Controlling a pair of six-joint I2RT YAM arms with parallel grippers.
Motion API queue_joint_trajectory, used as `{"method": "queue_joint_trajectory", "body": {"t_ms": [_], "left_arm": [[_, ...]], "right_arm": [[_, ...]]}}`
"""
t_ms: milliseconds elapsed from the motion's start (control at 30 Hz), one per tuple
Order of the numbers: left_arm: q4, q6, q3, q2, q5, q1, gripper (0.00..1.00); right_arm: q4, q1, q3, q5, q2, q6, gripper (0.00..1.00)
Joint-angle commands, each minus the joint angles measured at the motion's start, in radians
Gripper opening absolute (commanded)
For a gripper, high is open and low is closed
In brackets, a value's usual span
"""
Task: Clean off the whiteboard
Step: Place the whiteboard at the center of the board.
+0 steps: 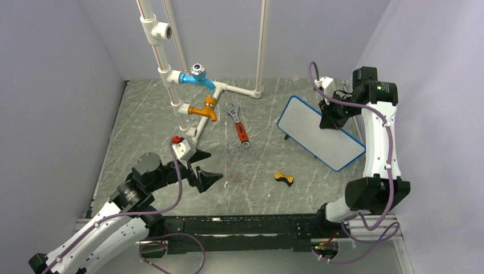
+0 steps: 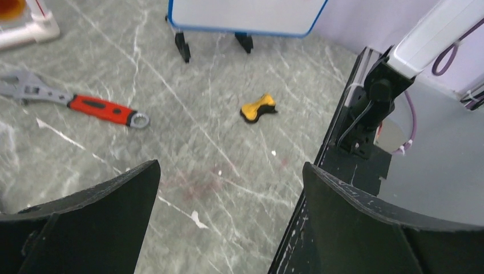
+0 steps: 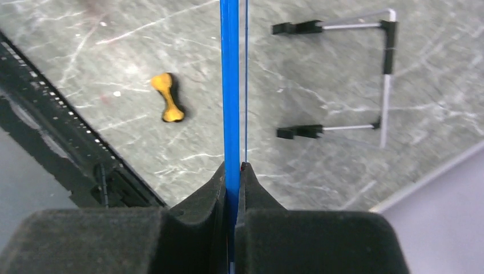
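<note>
The whiteboard (image 1: 319, 132), blue-framed with a plain white face, is held tilted in the air above its black-footed stand at the right of the table. My right gripper (image 1: 330, 117) is shut on its upper edge. In the right wrist view the blue frame (image 3: 230, 85) runs straight down between the shut jaws of that gripper (image 3: 234, 171). My left gripper (image 1: 202, 168) hovers open over the middle left of the table with nothing between its fingers. In the left wrist view this gripper (image 2: 231, 171) points toward the board's lower edge (image 2: 245, 14) far ahead.
A small yellow and black pad (image 1: 283, 178) (image 2: 258, 107) (image 3: 166, 97) lies on the table between the arms. A red-handled wrench (image 1: 240, 127) (image 2: 85, 104) lies near the white pipe rig with taps (image 1: 197, 97). A black rail (image 1: 240, 225) lines the near edge.
</note>
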Motion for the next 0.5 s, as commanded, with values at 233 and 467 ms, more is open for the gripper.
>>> {"method": "queue_joint_trajectory", "body": {"t_ms": [233, 467], "left_arm": [[-0.016, -0.014, -0.015, 0.019, -0.004, 0.000, 0.99], [-0.013, -0.009, -0.015, 0.020, 0.006, -0.001, 0.99]], "right_arm": [[-0.023, -0.049, 0.255, 0.086, 0.224, -0.076, 0.00], [-0.022, -0.050, 0.299, 0.061, 0.323, -0.121, 0.00]]}}
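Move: The folding stand is where the whiteboard, already held by its far long edge, is being taken. Its middle lies about 13 cm ahead of the right hand, 2 cm to its right and some 24 cm below. From that hand the yellow eraser is about 7 cm back and 11 cm left, the red wrench roughly 16 cm ahead and 28 cm left, both down on the table. From the left hand, the stand is about 26 cm ahead and 36 cm right. Carry the whiteboard on with the right gripper, keeping the pinch on its far long edge: go forward about 7 cm and some 4 cm to the right, rising a touch, then sinking to end about 3 cm lower, towards the stand, with the wrist held nearly steady. Let the empty, open left gripper settle about 2.5 cm down, then hold it still. ##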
